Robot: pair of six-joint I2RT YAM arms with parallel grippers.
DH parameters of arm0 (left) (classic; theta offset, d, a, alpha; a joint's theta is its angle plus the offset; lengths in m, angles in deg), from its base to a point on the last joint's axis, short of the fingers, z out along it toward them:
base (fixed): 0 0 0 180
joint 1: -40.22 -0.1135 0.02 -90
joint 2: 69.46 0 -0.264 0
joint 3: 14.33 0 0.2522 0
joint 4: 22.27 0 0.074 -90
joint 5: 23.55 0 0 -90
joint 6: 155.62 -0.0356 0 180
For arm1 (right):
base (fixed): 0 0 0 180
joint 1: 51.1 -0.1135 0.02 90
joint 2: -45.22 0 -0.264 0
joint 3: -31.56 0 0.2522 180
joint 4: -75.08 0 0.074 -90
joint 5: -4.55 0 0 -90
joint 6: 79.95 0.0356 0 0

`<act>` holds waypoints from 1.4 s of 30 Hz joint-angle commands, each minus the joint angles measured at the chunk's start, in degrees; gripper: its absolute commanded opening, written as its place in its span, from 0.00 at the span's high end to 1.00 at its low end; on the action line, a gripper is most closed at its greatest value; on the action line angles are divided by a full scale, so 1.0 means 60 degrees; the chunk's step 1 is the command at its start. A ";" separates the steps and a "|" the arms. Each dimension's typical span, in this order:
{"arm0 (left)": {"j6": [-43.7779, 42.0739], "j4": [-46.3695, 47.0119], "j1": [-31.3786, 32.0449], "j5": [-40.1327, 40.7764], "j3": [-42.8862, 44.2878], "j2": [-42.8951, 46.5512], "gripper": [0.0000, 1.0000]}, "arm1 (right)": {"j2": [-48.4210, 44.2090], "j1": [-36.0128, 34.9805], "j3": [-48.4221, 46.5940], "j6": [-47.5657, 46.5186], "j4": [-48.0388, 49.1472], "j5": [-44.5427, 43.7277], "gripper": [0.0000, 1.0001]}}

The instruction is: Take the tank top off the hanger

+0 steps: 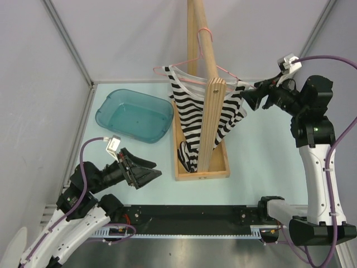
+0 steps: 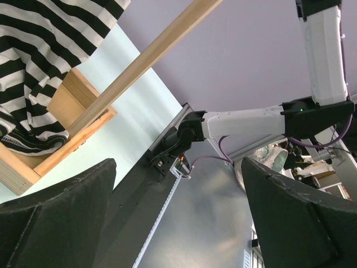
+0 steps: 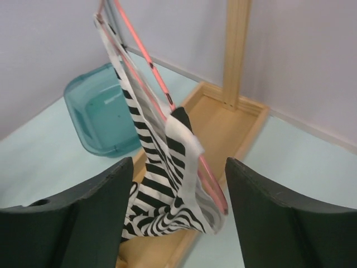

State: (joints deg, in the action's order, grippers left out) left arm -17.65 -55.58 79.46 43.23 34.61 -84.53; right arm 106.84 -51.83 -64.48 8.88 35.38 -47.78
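The striped tank top (image 1: 189,106) hangs on the pink hanger (image 1: 227,72), which hooks over the wooden rod. Its lower end droops into the stand's base. My right gripper (image 1: 245,99) is open at the hanger's right end. In the right wrist view its jaws (image 3: 178,206) stand either side of the tank top's shoulder (image 3: 162,167) and the hanger's wire (image 3: 146,58), not touching them. My left gripper (image 1: 148,170) is open and empty, held well up at the front left. In its wrist view (image 2: 178,223) the tank top (image 2: 39,56) shows at the upper left.
A teal plastic tub (image 1: 134,114) sits at the back left. The wooden stand has a tray-like base (image 1: 220,167) and a tall post (image 1: 211,95). Grey walls close in the left, back and right. A black rail (image 1: 189,215) runs along the near edge.
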 commanded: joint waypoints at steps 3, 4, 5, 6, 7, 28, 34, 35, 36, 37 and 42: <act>-0.0128 -0.0022 -0.0037 -0.0290 0.0480 0.0036 0.01 | 0.0612 0.0049 -0.0217 0.0151 0.1216 0.1221 0.37; -0.0128 -0.0052 -0.0037 -0.0290 0.0480 0.0065 0.01 | 0.0685 0.0049 -0.0261 0.0151 0.1231 0.1352 0.38; -0.0113 -0.0052 -0.0037 -0.0348 0.0480 0.0080 0.00 | 0.0788 0.0049 -0.0334 0.0151 0.1217 0.1585 0.39; -0.0099 -0.0081 -0.0037 -0.0348 0.0480 0.0095 0.01 | 0.0919 0.0049 -0.0450 0.0151 0.1217 0.1747 0.49; -0.0099 -0.0096 -0.0022 -0.0334 0.0509 0.0109 0.00 | 0.0964 0.0034 -0.0481 0.0151 0.1231 0.1865 0.52; -0.0099 -0.0081 -0.0022 -0.0378 0.0802 -0.0066 0.01 | 0.0965 0.0034 0.0383 0.0634 0.2769 0.2320 0.99; -0.0055 0.0006 -0.0022 -0.0480 0.0948 -0.0213 0.01 | 0.0716 -0.0083 0.0530 0.0648 0.3470 0.2496 1.00; -0.0055 0.0021 -0.0022 -0.0466 0.0992 -0.0184 0.00 | 0.0672 -0.0112 0.0515 0.0780 0.3603 0.2540 1.00; -0.0055 0.0036 -0.0037 -0.0451 0.1007 -0.0184 0.01 | 0.0642 -0.0098 0.0428 0.0882 0.3952 0.2627 1.00; -0.0098 0.0036 -0.0037 -0.0436 0.1036 -0.0184 0.00 | 0.0628 -0.0112 0.0398 0.1028 0.4144 0.2860 1.00; -0.0070 0.0065 -0.0037 -0.0421 0.1066 -0.0403 0.01 | 0.0686 -0.0462 -0.0215 0.1703 0.4660 0.2629 1.00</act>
State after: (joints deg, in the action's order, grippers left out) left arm -17.67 -56.74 79.46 41.74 39.05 -85.21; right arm 112.63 -52.77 -61.09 15.63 55.49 -32.39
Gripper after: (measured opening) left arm 0.994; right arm 0.051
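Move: The right hand, about three-quarters open, has the tank top's right shoulder strap just ahead: some 2 cm forward, 3 cm left and a little lower. The hanger's right end lies about 2 cm forward and 3 cm below the hand; the front post's top stands roughly 11 cm left, 9 cm back and 8 cm higher. From the left hand, the strap is about 23 cm forward, 26 cm right and 12 cm above. Leftwards and a little forward, about 4 cm in all, the right hand eases onto the tank top's right shoulder strap, dipping slightly while it turns some 15 degrees counter-clockwise. Its fingers close until they pinch the strap at the hanger, then it lifts about 2 cm while still edging left. The left hand, open and clear of everything, rises a few centimetres. ##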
